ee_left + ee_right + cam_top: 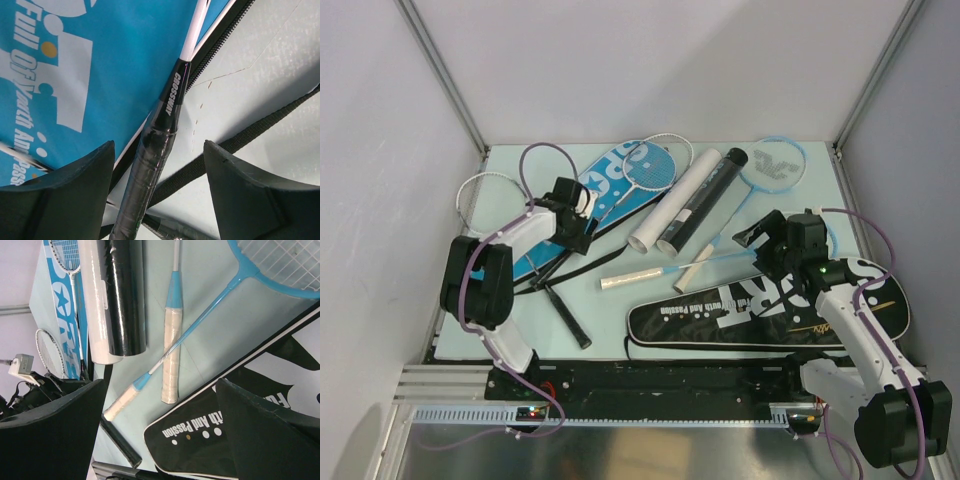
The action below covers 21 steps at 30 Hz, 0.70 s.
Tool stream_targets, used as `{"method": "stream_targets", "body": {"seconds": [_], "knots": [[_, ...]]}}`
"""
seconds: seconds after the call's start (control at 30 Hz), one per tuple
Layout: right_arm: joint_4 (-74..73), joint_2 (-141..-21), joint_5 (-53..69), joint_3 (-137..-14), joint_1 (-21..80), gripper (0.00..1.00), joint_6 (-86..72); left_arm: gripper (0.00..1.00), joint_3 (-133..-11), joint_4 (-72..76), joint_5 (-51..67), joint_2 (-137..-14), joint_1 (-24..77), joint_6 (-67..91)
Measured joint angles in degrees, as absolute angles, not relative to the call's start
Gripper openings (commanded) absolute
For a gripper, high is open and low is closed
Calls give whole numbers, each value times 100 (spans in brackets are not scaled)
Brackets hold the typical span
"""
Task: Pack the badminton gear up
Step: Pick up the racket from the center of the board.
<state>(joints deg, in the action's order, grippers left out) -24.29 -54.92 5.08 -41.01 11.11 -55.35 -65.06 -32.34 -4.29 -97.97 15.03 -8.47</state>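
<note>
My left gripper hangs low over the edge of the blue cover, its jaws open. A white racket's black-wrapped handle runs up between the fingers, apart from both. My right gripper is open and empty above the end of the black cover. Beyond it lie two light-blue rackets with pale crossed grips. The white tube and black tube lie side by side mid-table. No shuttlecock shows.
A black strap crosses the mat under the left fingers. A second black racket handle lies near the front edge. Grey walls and metal posts close in the mat on three sides.
</note>
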Motion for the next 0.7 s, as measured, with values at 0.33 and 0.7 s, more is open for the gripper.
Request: {"method": "stream_targets", "body": {"seconds": [0.33, 0.7], "knots": [[-2493, -5384, 548, -4071, 1131, 99, -5437, 48, -6506, -3234, -397, -10147, 1503, -832], [-2003, -4995, 982, -3922, 1603, 93, -5089, 1, -6506, -3671, -8, -9334, 1553, -902]]}}
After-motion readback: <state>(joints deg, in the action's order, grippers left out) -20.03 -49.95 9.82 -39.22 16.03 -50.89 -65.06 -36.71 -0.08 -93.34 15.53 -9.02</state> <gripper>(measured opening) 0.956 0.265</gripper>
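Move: The black handle of the racket lies almost straight under the left hand, about 3 cm down and 1 cm to its left. The other racket's black grip is some 16 cm back and 3 cm left of the left hand; the white tube's middle is roughly 25 cm right and 13 cm ahead. From the right hand, the racket's handle is about 37 cm left, 5 cm ahead and 14 cm down. The left hand sinks 2 cm, pinches the racket's handle and lifts about 4 cm; the right drifts left. ##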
